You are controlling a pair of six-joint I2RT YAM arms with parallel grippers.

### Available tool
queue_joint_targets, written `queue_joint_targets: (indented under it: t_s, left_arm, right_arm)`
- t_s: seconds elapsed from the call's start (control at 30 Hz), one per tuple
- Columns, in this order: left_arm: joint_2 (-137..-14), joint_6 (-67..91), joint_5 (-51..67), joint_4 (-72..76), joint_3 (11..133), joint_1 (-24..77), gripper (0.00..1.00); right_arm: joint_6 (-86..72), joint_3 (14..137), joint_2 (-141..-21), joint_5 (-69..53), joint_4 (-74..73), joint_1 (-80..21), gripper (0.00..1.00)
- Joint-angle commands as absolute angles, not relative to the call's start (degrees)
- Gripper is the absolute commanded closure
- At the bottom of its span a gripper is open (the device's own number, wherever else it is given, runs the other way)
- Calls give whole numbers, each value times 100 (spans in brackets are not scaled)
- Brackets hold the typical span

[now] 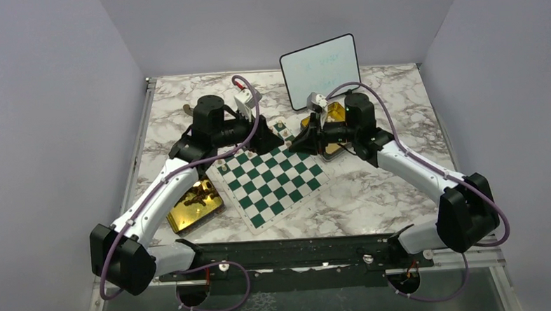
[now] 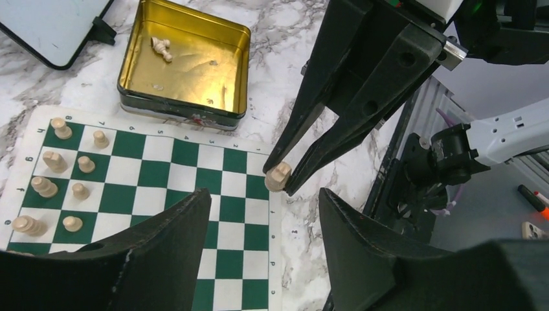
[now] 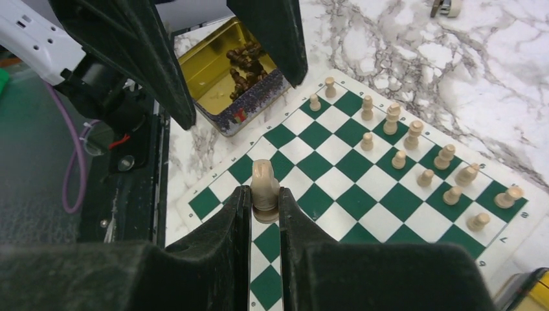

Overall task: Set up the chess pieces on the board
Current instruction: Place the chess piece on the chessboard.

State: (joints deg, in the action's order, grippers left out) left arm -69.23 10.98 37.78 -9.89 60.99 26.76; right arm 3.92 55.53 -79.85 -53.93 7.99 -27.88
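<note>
My right gripper (image 3: 265, 194) is shut on a pale beige knight (image 3: 265, 183), held upright high above the green-and-white board (image 3: 353, 197). In the left wrist view the same knight (image 2: 280, 176) hangs in the right gripper's fingertips (image 2: 304, 172) over the board's (image 2: 226, 214) border. My left gripper (image 2: 264, 197) stands open right in front of it, nothing between its fingers. Both grippers meet over the board's far corner (image 1: 284, 140). Several beige chess pieces (image 3: 414, 139) stand in two rows along one side.
A gold tin (image 2: 184, 61) with one beige piece (image 2: 160, 46) lies beyond the board, next to a small whiteboard (image 1: 321, 69). Another gold tin (image 1: 194, 207) holding dark pieces (image 3: 243, 65) sits at the board's left near corner.
</note>
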Motion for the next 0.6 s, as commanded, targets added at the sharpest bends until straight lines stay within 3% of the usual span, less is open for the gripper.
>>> queue_joint_targets:
  t_s: [0.0,0.4,0.57]
  left_arm:
    - [-7173,1145,4334,-678,6271,2698,39]
    - [-7515,738,5422,-974,6627,2694,57]
    - [-7504,532,5304,-1190,6712,2698,58]
  right_arm:
    - [52,5790,-8167,-5737,1076,-2926,99]
    - [78,5938,-8321,-6224,1121,-3026,99]
    - [18,6059,-8331,-6340,1058,-3026,99]
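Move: The chess piece, held upright in the right gripper above the board, is some 6 cm to the left hand's right, about 1 cm ahead and 3 cm lower; so the left gripper's open fingers lie about 6 cm left of the right hand, 1 cm back and 3 cm above. From the right hand the nearest standing pawn is roughly 15 cm ahead and 1 cm left, and the gold tin 13 cm ahead and 13 cm right, both about 12 cm below. Rightward about 2 cm and then back a little, the left hand closes in on the held chess piece, dipping and rising again while it swings clockwise some 15 degrees and its fingers narrow without shutting. The right hand meets it, carrying the pinched piece about 2 cm left and 2 cm back with a slight counter-clockwise turn. ##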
